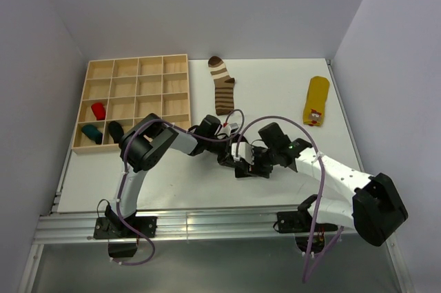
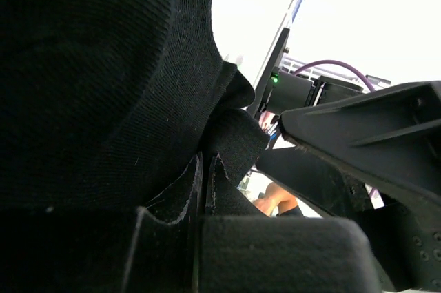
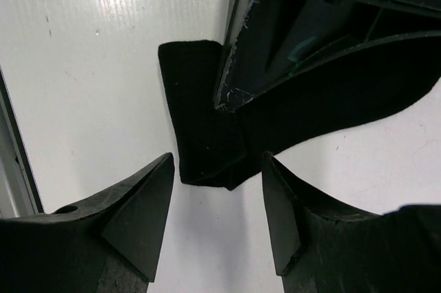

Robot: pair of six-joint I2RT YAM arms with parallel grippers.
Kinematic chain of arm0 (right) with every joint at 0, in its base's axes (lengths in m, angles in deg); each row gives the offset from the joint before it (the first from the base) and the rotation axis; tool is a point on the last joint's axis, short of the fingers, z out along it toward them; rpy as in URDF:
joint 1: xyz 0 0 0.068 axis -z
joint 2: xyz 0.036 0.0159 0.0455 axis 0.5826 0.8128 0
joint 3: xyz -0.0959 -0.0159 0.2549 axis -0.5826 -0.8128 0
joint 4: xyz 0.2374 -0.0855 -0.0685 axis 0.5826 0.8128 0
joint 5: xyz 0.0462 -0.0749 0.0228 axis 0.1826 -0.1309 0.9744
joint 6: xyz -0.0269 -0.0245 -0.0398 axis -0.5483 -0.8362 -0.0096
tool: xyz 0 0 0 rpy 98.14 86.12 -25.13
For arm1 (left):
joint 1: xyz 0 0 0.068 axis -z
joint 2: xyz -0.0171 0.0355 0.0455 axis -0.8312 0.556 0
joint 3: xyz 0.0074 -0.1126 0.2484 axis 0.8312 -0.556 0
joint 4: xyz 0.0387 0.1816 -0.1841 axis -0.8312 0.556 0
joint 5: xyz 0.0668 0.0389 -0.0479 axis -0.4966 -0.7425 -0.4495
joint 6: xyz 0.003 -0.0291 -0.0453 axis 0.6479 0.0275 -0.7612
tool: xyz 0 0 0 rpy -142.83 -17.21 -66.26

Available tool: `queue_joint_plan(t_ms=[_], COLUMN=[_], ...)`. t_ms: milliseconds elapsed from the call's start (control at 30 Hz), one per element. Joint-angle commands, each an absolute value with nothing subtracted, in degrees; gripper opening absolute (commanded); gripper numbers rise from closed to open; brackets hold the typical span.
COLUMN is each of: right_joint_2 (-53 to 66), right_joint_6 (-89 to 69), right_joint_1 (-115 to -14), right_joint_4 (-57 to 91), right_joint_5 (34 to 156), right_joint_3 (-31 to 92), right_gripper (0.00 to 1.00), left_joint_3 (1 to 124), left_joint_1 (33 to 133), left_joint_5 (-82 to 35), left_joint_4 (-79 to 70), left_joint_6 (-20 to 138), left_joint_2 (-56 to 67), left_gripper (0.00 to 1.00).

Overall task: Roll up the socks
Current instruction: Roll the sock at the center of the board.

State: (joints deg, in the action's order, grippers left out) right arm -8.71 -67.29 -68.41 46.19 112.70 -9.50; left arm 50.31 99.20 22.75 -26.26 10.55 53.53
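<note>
A plain black sock (image 3: 196, 114) lies partly folded on the white table, its doubled end towards my right gripper. My left gripper (image 2: 205, 169) is shut on this sock's fabric (image 2: 103, 79), which fills most of the left wrist view. My right gripper (image 3: 217, 176) stands open just short of the folded end, with nothing between its fingers (image 3: 148, 203). In the top view both grippers, left (image 1: 231, 157) and right (image 1: 247, 169), meet at the table's middle and hide the black sock. A brown-and-cream striped sock (image 1: 222, 85) and a yellow sock (image 1: 316, 100) lie flat farther back.
A wooden compartment tray (image 1: 131, 72) sits at the back left, holding a red roll (image 1: 98, 110), a teal roll (image 1: 91, 133) and a black roll (image 1: 115, 129). Purple cables (image 1: 275, 120) loop over both arms. The table's front rail (image 1: 207, 220) runs near the arm bases.
</note>
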Motion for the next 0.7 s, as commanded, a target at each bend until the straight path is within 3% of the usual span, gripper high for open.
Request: queue_joint_plan(t_ms=[0,267,400,567,667], right_joint_2=[-10.1,-5.9,-2.4,1.9,4.4], right_joint_6=[-67.0,-65.8,-64.6,-62.5,-63.0], right_joint_1=[-70.2,-74.0,-74.0,-73.5,-72.4], right_joint_4=[43.3,43.5,43.1,44.2,47.9], right_joint_5=[110.9,109.3,109.3,109.2,111.7], right_joint_3=[-10.5,-10.2,-9.1,-7.3,-5.6], right_gripper=[0.61,0.59,0.5,0.28,0.22], left_joint_3=[50.6,50.8,51.0,52.2,53.0], left_joint_1=[99.2,99.1,99.1,98.9,98.7], left_joint_5=[21.4,22.2,22.7,23.0,21.5], left_joint_4=[-21.4,-21.2,-20.3,-18.6,-16.8], left_joint_6=[14.4,14.9,15.8,18.5,20.7], left_joint_2=[55.8,56.1,55.9,55.1,53.7], left_gripper=[0.0,0.0,0.0,0.0,0.06])
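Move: The black sock's folded near end lies nearly under the right hand, about 3 cm to its left, 1 cm back and some 4 cm below. The left gripper's closed tips are on the sock, about 4 cm left of the right hand and 3 cm below it. The sock's leg is centred about 7 cm ahead and 5 cm left, and the striped sock 32 cm ahead and 12 cm left. From the left hand, the folded end lies about 2 cm back, 1 cm right and slightly lower. The right hand first shifts a little over 1 cm back and left, then sinks about 3 cm over the right-hand part of the folded near end, its open fingers coming down one on the near side and one on the far side of the cloth, with hardly any turn of the wrist. On the way down the fingers close to about half their opening and begin to pinch the cloth between them, while the left hand stays put, its nearly shut fingers still at the fold. ##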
